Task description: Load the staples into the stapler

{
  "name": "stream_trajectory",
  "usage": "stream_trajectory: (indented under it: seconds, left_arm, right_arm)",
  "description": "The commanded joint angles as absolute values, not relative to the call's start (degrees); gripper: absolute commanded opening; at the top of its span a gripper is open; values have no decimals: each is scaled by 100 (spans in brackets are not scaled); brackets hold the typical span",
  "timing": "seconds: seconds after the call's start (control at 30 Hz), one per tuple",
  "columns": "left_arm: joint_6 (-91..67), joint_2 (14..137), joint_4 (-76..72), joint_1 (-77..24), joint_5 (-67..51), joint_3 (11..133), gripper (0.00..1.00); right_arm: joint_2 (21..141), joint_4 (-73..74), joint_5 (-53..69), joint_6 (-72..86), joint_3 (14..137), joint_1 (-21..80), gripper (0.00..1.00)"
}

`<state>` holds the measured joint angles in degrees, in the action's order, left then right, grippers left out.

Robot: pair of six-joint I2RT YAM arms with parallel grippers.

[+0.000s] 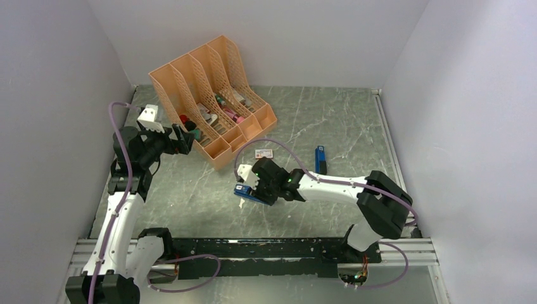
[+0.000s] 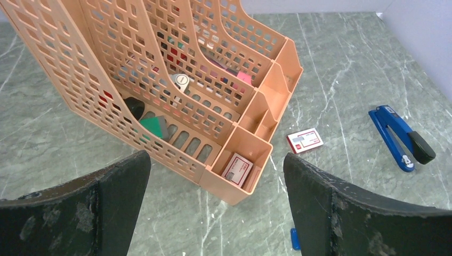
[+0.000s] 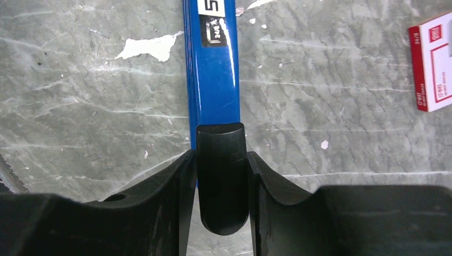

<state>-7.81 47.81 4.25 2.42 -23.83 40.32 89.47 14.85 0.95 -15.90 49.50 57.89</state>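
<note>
My right gripper (image 1: 247, 189) is shut on a blue stapler (image 1: 241, 190), low over the table's middle. In the right wrist view its fingers (image 3: 170, 181) press both sides of the stapler's black rear end (image 3: 221, 176), and the blue body (image 3: 211, 74) runs away from me. A second blue stapler (image 1: 321, 158) lies on the table further right. The staples themselves are out of view; a small white-and-red box (image 1: 263, 152) lies flat by the organizer. My left gripper (image 1: 182, 136) stands wide open and empty, facing the organizer's left side.
An orange file organizer (image 2: 176, 69) fills the back left, with small items in its slots and another white-and-red box (image 2: 237, 169) in its front corner cup. The second stapler (image 2: 401, 137) and the loose box (image 2: 305, 141) lie to its right. Grey walls close in three sides.
</note>
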Motion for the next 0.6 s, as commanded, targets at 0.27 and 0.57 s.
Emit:
stream_trajectory:
  seconds: [0.27,0.57]
  left_arm:
    - [-522,4821,294,-33,-2623,4128,99]
    - [-127,5142,441,-677,-2672,4365,99]
  right_arm:
    - [7484,402,-45,-1002,4582,5821,69]
    - [5919,-1109,-1569,-70,3591,5819,71]
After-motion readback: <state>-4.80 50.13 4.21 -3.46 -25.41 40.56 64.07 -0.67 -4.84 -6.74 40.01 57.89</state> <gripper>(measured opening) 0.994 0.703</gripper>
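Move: The right hand's slightly parted fingers straddle the black rear cap of the stapler, which rests on the table with its nose to the left; its middle is about 2 cm to the left, 1 cm below and level fore-and-aft. The staples box lies some 13 cm ahead and 1 cm right, the other stapler 10 cm ahead and 20 cm right. From the raised left hand, the stapler's middle is roughly 24 cm right, 12 cm back and 22 cm below. The right fingers open further and come free of the stapler's black cap, and the hand rises some 13 cm, gathering speed, with little sideways or forward travel, while the wrist swings the fingertips up by about 30 degrees, from mostly down towards pointing left. The wide-open, empty left hand starts off late to its right, covering roughly 3.5 cm past the near corner of the organizer towards the stapler's side of the table, sinking about a centimetre and turning slightly clockwise. ##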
